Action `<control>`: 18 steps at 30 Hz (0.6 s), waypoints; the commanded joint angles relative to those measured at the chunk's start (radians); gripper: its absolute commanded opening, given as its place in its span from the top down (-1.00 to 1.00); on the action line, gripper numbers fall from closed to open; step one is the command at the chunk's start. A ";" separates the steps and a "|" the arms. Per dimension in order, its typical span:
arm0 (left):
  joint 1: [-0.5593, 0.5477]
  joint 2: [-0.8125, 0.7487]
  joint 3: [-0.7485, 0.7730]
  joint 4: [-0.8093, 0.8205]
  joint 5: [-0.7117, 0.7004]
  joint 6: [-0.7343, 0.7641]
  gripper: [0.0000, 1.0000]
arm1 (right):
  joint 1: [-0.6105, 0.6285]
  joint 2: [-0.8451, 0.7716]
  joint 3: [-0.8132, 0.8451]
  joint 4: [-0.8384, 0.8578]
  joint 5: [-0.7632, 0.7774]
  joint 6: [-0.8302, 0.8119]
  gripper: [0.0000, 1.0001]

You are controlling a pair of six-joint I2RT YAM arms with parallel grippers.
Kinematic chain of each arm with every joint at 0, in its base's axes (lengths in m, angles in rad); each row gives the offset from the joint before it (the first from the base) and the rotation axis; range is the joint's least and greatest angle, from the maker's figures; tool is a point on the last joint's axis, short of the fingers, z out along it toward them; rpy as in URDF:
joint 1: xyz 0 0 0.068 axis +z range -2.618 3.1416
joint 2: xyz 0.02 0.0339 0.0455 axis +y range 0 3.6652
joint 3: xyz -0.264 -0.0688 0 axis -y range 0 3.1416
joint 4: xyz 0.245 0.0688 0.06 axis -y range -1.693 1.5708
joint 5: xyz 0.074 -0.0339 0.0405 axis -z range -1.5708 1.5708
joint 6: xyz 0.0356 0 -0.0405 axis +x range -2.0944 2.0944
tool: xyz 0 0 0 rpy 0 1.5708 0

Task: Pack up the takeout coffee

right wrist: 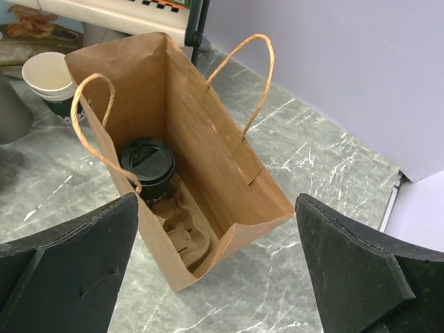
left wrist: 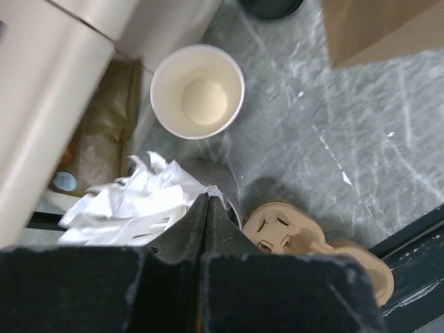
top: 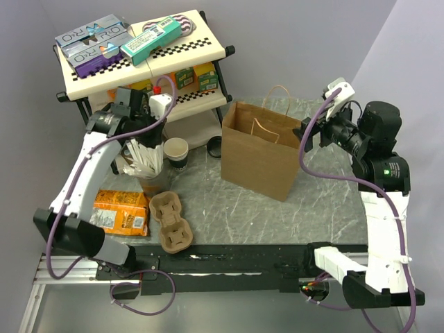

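Observation:
Inside the brown paper bag [right wrist: 187,118] a takeout coffee [right wrist: 148,165] with a black lid stands in a pulp carrier [right wrist: 182,232]. My right gripper [right wrist: 216,198] hovers above the bag [top: 260,149], open and holding nothing; from above the right gripper [top: 313,132] is at the bag's right side. A second cup [top: 176,152], lidless with a dark base, stands on the table, and a black lid [top: 214,145] lies nearby. My left gripper [left wrist: 207,201] is shut, its tips at the cup of white sticks [left wrist: 132,205], with the lidless cup [left wrist: 198,92] beyond. Whether it pinches a stick is hidden.
A pulp carrier [top: 171,220] and an orange packet [top: 121,211] lie at the front left. A three-level shelf [top: 208,48] with boxes stands at the back left, close behind my left gripper [top: 142,135]. The bag's rope handles [right wrist: 239,76] stick up.

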 commanded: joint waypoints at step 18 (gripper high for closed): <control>0.002 -0.144 0.465 0.216 0.486 -0.042 0.99 | -0.005 0.089 0.193 -0.026 0.093 0.053 -1.00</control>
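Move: The left hand, already pinching a white straw in the straw cup, has the paper bag some 32 cm to its right, about 3 cm farther out and its middle 8 cm lower. The straw cup is right below, roughly 14 cm down and 2 cm left; the paper cups stand about 6 cm ahead, 5 cm right and 14 cm down. From the right hand, the bag lies about 11 cm ahead, 9 cm left and 24 cm lower. Left hand whips the pinched straw up some 22 cm and back 7 cm; right hand rises about 3 cm. ##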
